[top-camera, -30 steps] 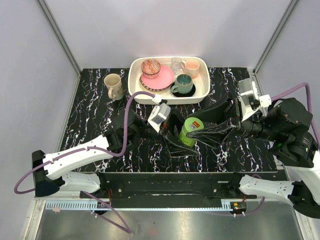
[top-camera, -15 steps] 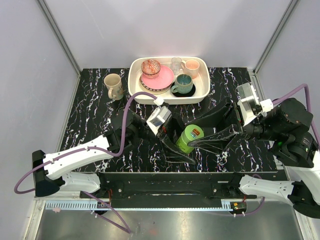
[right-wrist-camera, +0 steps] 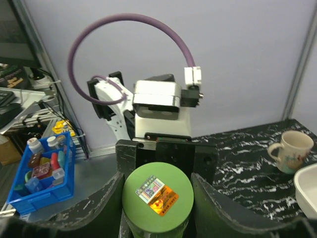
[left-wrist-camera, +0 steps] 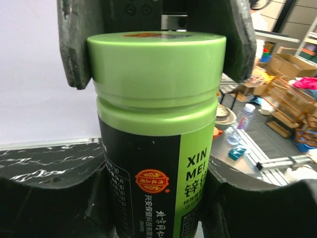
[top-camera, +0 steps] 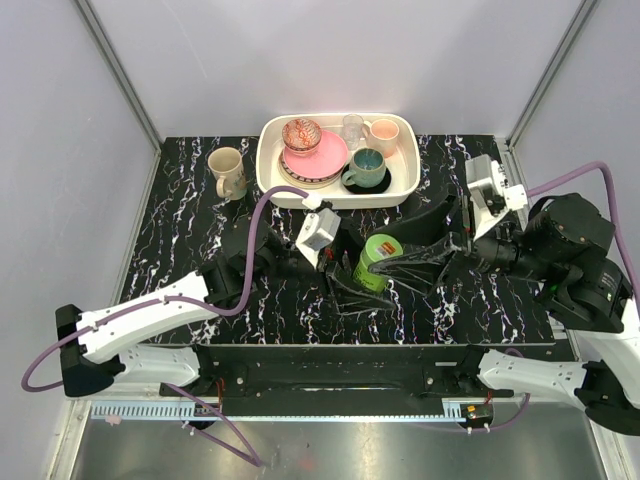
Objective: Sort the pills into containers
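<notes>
A green pill bottle (top-camera: 378, 262) with a black-and-green label hangs over the middle of the black marbled table, held by both arms. My left gripper (top-camera: 362, 280) is shut on the bottle's body (left-wrist-camera: 156, 124); its fingers (left-wrist-camera: 49, 198) press the label on both sides. From the right, my right gripper (top-camera: 398, 252) is shut round the green cap (right-wrist-camera: 157, 196), which carries a hologram sticker. The right gripper's pads (left-wrist-camera: 74, 44) touch the cap's rim in the left wrist view. The pills and the containers are out of view.
A white tray (top-camera: 400, 190) of bowls and cups stands at the back centre. A beige mug (top-camera: 227, 172) stands to its left, also seen as the mug (right-wrist-camera: 290, 148) in the right wrist view. A blue bin (right-wrist-camera: 42, 173) of small bottles lies off the table.
The bottle, held by both grippers, dipped toward the front and left, then came back up. The right wrist has turned a little. Both grips are unchanged.
</notes>
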`<state>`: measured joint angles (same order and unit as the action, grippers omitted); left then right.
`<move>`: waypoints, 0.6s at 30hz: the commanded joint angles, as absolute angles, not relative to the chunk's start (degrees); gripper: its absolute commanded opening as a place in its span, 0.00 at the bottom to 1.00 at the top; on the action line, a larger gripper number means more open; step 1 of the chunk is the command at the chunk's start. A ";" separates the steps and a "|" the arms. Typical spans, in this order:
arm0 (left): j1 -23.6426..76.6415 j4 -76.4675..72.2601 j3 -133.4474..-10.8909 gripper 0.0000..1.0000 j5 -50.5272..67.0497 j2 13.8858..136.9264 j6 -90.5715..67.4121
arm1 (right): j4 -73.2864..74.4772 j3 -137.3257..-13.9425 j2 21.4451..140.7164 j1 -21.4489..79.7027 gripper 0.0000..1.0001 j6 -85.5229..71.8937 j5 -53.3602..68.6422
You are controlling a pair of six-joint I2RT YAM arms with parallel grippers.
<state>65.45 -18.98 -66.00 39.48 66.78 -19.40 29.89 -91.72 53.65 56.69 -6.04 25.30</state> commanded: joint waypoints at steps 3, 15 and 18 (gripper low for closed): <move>65.48 -16.19 -70.40 0.00 26.03 63.55 -12.75 | 36.64 -93.07 56.77 56.95 0.00 -7.29 16.27; 65.48 -6.50 -75.41 0.00 0.28 63.63 -7.82 | 44.03 -97.29 64.42 56.95 0.00 -11.42 -4.21; 65.48 -7.90 -76.11 0.00 -10.60 64.33 -7.47 | 45.44 -99.49 67.14 56.87 0.00 -13.27 -11.31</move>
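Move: Upright in the left fingers is the green bottle, its cap about 5 cm above that hand and pinched by the right fingers; from the right hand, the bottle's body lies straight below, some 4 cm down. Far beneath the left hand, about 42 cm down, are the brown container, some 20 cm ahead and 4 cm to the right, and the white tub, roughly 45 cm ahead and 2 cm left. Screwing the cap as they travel, both hands carry the bottle forward about 10 cm, out towards the white tub, speeding up and sinking some 2 cm. The left hand keeps its grip on the body and turns about 35 degrees counter-clockwise; the right keeps pinching the cap and turns some 25 degrees clockwise, its fingers also tipping a little. ##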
